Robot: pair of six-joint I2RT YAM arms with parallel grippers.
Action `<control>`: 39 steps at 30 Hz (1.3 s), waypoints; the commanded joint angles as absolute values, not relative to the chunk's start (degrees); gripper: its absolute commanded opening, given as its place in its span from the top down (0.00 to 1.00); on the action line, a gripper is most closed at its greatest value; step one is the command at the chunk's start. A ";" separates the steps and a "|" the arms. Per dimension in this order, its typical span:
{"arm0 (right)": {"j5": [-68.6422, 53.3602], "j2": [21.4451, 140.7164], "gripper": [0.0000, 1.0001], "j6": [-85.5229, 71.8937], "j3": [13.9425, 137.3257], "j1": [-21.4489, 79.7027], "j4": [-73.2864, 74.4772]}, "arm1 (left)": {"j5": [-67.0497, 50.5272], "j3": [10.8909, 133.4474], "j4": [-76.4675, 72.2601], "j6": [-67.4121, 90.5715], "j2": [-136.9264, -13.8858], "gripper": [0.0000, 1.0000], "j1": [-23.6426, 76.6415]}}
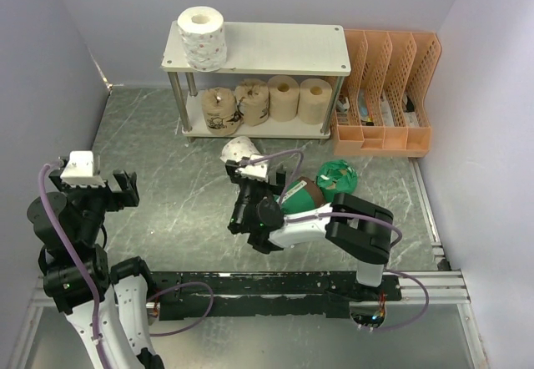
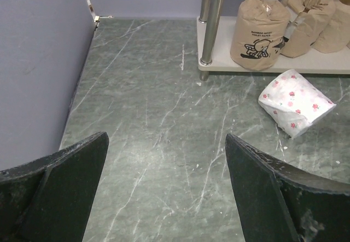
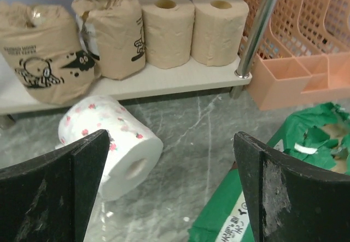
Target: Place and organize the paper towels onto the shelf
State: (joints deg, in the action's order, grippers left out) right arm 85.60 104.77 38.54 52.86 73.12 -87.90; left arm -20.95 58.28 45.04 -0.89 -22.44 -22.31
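The shelf [image 1: 284,43] stands at the back. One white paper towel roll [image 1: 200,37] is upright on its top board. Several tan rolls [image 1: 284,98] line the lower board [image 3: 164,80], the leftmost with a printed label [image 2: 258,31]. A white flowered roll [image 3: 117,143] lies on its side on the table in front of the shelf. Two green-wrapped rolls [image 1: 338,175] [image 3: 257,209] lie to its right. My right gripper [image 3: 172,143] hangs open between the flowered roll and the green one, holding nothing. My left gripper [image 2: 167,143] is open over bare table at the left.
An orange perforated file rack [image 1: 385,93] stands right of the shelf, against the right wall. Grey walls close the left [image 2: 38,61] and right sides. The shelf's silver leg [image 2: 210,23] stands ahead of my left gripper.
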 commanded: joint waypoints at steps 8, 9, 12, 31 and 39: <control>99.67 110.82 0.01 26.83 66.23 76.52 -104.32 | -22.58 58.09 43.31 -1.32 -25.31 0.02 -22.85; 99.67 112.07 0.01 25.79 67.52 76.86 -104.29 | -22.57 58.07 43.26 -1.32 -25.37 0.02 -22.87; 98.98 117.06 0.00 31.26 74.05 77.49 -104.40 | -22.57 58.09 43.26 -1.32 -25.69 0.02 -22.90; 21.23 72.23 0.00 7.35 65.59 55.84 -9.09 | -22.15 58.03 43.24 -1.18 -26.41 0.02 -23.02; 9.25 73.92 0.00 -42.37 51.73 49.76 -17.70 | -22.23 58.05 43.24 -1.22 -26.39 0.02 -23.28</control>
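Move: The flowered roll lies on the table about 12 cm ahead of my right hand, 5 cm to its left and some 16 cm below. On the lower shelf beyond, a brown wrapped roll stands about 26 cm ahead of that hand and 3 cm left. The green-and-brown pack lies 10 cm to the hand's right and 2 cm back. From my left hand, the flowered roll is about 20 cm ahead, 28 cm right and 27 cm down. Empty and wide open, my right hand first swings about 10 cm left on the near side of the flowered roll, its height changing little. Then I reverse and sweep it back right while climbing some 20 cm and reaching slightly forward, away from the roll and the table. The wrist turns about 40 degrees counter-clockwise, and near the end the hand dips a little, drifting left again. ##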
